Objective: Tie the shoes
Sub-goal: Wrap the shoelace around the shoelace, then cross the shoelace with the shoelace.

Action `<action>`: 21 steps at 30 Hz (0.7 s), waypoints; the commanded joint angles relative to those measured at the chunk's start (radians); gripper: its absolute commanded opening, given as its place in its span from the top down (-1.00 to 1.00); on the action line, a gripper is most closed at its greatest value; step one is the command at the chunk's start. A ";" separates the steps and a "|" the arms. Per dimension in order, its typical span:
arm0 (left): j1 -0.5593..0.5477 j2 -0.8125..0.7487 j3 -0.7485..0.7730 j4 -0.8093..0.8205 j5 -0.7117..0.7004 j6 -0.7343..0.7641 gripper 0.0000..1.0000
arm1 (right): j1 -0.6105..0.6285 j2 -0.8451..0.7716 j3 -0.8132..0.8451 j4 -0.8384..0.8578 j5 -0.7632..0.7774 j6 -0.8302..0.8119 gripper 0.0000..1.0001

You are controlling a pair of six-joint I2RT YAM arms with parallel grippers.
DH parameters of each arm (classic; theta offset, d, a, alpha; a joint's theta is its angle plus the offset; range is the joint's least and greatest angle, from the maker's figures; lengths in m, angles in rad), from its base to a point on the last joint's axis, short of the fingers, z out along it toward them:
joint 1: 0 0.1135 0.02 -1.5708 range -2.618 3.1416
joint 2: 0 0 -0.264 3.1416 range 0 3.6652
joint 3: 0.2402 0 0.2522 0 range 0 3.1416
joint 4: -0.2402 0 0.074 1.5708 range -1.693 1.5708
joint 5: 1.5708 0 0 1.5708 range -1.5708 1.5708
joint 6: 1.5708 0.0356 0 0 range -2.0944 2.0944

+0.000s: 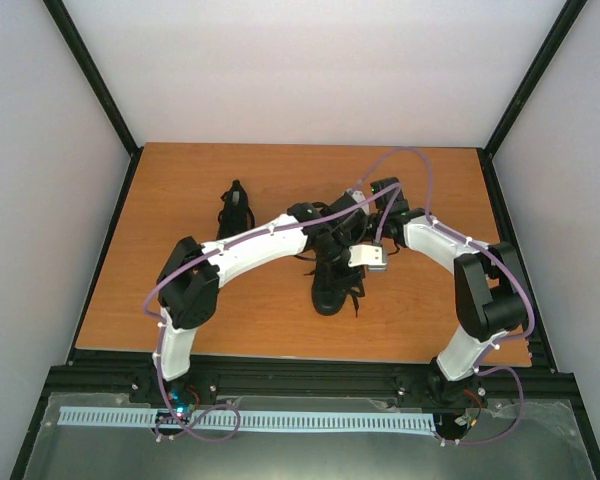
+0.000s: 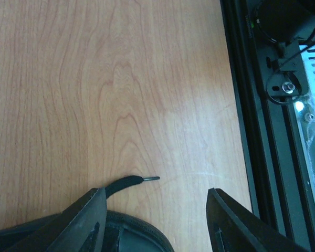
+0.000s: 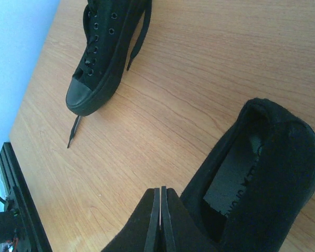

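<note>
Two black shoes lie on the wooden table. The nearer shoe (image 1: 332, 285) sits at the centre, under both wrists. My left gripper (image 2: 156, 195) hangs open just over its rim (image 2: 127, 230), with bare wood between the fingers (image 2: 89, 218). A lace end (image 2: 127, 181) with its thin tip rests on the wood just past the left finger. My right gripper (image 3: 161, 193) is shut, with nothing seen between its pads, beside this shoe's heel opening (image 3: 262, 173). The second shoe (image 1: 235, 210) (image 3: 102, 47) lies apart at the back left, its laces loose (image 3: 73, 131).
The table's black frame rail (image 2: 262, 131) runs close along the right of the left wrist view. Black frame posts and pale walls enclose the table (image 1: 230, 320) on three sides. Purple cables (image 1: 410, 155) loop above the right arm.
</note>
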 commanded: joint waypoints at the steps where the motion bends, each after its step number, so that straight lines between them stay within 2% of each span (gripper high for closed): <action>1: -0.007 -0.106 0.025 -0.086 -0.012 0.096 -0.11 | 0.007 0.025 0.014 -0.001 -0.005 -0.017 0.94; 4: 0.028 -0.190 -0.021 -0.126 -0.062 0.123 -0.13 | 0.007 0.020 0.014 -0.009 0.000 -0.025 0.94; 7: 0.118 -0.281 -0.058 -0.202 -0.124 0.133 -0.21 | 0.008 0.016 0.015 -0.011 -0.002 -0.030 0.94; 10: 0.224 -0.420 -0.121 -0.278 -0.270 0.180 -0.31 | 0.009 0.011 0.013 -0.010 -0.009 -0.030 0.94; 13: 0.301 -0.592 -0.225 -0.281 -0.413 0.292 -0.42 | 0.010 0.001 0.007 -0.001 -0.007 -0.032 0.94; 14: 0.315 -0.655 -0.269 -0.239 -0.428 0.302 -0.59 | 0.010 -0.002 0.002 0.006 -0.006 -0.032 0.94; 15: 0.327 -0.715 -0.326 -0.169 -0.433 0.276 -0.96 | 0.010 -0.009 -0.006 0.017 -0.004 -0.029 0.94; 18: 0.331 -0.889 -0.544 0.083 -0.397 0.062 -0.99 | 0.011 -0.019 -0.036 0.057 -0.026 -0.014 0.94; 21: 0.330 -0.932 -0.717 0.235 -0.171 0.005 -0.99 | 0.011 -0.030 -0.065 0.087 -0.034 -0.008 0.94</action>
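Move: The shoelace end, free of the left fingers, lies beside the toe of the near shoe, about 2 cm to the left hand's right, 1 cm back and 12 cm below; that shoe's middle is some 8 cm ahead and 5 cm to the left. The shoelace loop at the right gripper is roughly 14 cm ahead and 3 cm left, and the other shoe 20 cm ahead, 27 cm left. From the right hand, the shoelace end lies about 15 cm back, 4 cm right, 11 cm below. The shoelace end is left behind beside the toe as the already half-open left hand climbs clear, then sweeps fast to the left across the near shoe towards the other shoe, some 23 cm left and 11 cm up in all. Its fingers open fully while the wrist swings them forward and turns counter-clockwise. The right hand stays, still shut on the shoelace loop above the shoe's opening. ##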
